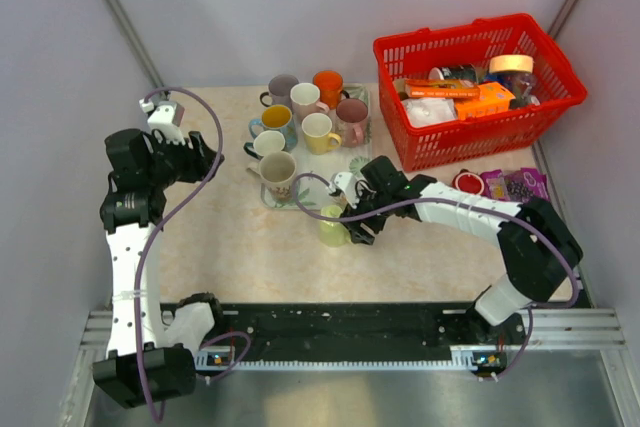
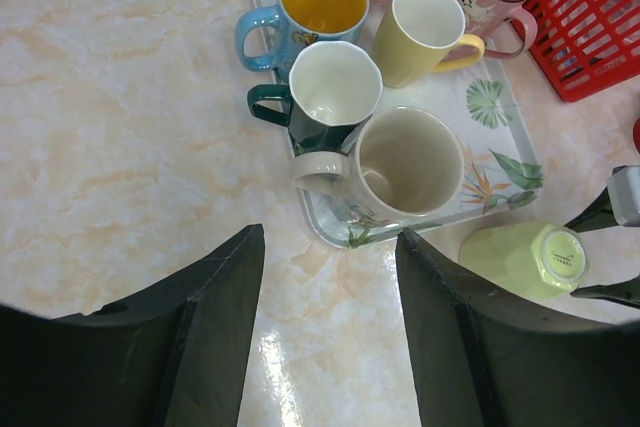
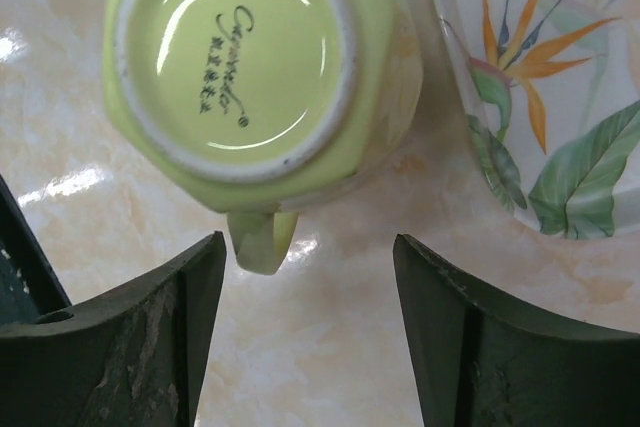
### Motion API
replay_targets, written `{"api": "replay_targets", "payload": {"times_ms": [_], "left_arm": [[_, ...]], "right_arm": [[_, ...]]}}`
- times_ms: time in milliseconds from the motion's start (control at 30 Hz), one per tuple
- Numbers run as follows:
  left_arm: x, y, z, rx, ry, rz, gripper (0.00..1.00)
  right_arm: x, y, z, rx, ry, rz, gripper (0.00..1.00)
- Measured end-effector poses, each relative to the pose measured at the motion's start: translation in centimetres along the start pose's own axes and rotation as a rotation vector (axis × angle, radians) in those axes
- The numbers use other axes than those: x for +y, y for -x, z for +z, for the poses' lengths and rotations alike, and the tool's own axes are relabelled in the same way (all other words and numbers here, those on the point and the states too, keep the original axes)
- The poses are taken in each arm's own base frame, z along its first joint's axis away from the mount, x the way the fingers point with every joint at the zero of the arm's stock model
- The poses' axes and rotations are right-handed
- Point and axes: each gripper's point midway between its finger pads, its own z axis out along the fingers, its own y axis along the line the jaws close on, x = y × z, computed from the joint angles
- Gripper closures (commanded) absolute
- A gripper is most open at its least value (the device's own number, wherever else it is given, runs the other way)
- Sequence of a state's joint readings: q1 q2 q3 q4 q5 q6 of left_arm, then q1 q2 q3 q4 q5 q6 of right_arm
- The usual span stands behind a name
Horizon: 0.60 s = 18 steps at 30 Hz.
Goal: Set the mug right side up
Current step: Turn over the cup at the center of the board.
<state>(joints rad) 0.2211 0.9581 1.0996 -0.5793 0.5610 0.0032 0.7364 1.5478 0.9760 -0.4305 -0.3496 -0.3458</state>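
A light green mug (image 1: 333, 230) stands upside down on the marble table, just off the front right corner of the flowered tray (image 1: 357, 161). In the right wrist view its base (image 3: 250, 77) faces up and its handle (image 3: 262, 242) points toward my left finger. My right gripper (image 3: 310, 242) is open close beside the mug (image 2: 525, 259), with the mug's handle between the fingers; in the top view the right gripper (image 1: 354, 226) sits at the mug's right. My left gripper (image 2: 330, 232) is open over bare table to the left of the tray (image 2: 490, 137), empty, well left of the mug (image 1: 212, 162).
Several upright mugs fill the tray, the nearest a beige one (image 2: 405, 165) and a dark green one (image 2: 330, 92). A red basket (image 1: 455, 37) of packets stands at the back right. Small packets (image 1: 505, 184) lie in front of it.
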Motion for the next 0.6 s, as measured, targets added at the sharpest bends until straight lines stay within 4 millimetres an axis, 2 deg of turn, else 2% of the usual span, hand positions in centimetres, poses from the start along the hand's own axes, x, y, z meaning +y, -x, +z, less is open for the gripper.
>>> {"api": "replay_targets", "payload": {"times_ms": [267, 333, 467, 567, 600], "left_arm": [[0.0, 0.0, 0.0, 0.0, 0.0, 0.0, 0.4], [-0.1, 0.0, -0.1, -0.002, 0.0, 0.001, 0.39], [-0.2, 0.1, -0.3, -0.008, -0.002, 0.006, 0.4], [-0.2, 0.1, -0.3, -0.008, -0.004, 0.013, 0.39], [-0.2, 0.1, -0.3, -0.008, -0.004, 0.016, 0.4]], "right_arm": [[-0.6, 0.1, 1.3, -0.006, -0.017, 0.023, 0.44], [-0.7, -0.1, 1.7, -0.005, -0.024, 0.018, 0.49], [-0.6, -1.6, 2.7, 0.032, -0.023, 0.012, 0.69], [-0.6, -2.4, 3.1, 0.054, -0.018, 0.004, 1.0], [-0.6, -2.5, 3.1, 0.055, -0.019, -0.008, 1.0]]}}
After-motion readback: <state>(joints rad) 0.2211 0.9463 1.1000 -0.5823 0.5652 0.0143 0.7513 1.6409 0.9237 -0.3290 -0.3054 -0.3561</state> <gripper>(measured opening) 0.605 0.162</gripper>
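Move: The upturned green mug stands about 5 cm to the right hand's left and 1 cm back, its middle some 3 cm lower, its handle facing the hand between the open fingers. The cream mug is about 12 cm ahead and 17 cm left of the hand, the yellow mug about 21 cm ahead and 7 cm left. From the left hand, the green mug lies about 25 cm right, 8 cm back and 25 cm lower. The right hand's fingers close in around the green mug's handle, just below its upturned base, going from well open to nearly shut. They get there by sinking about 4 cm, gently at first with a slight drift forward and left, then faster with the drift undone; the wrist hardly turns. ##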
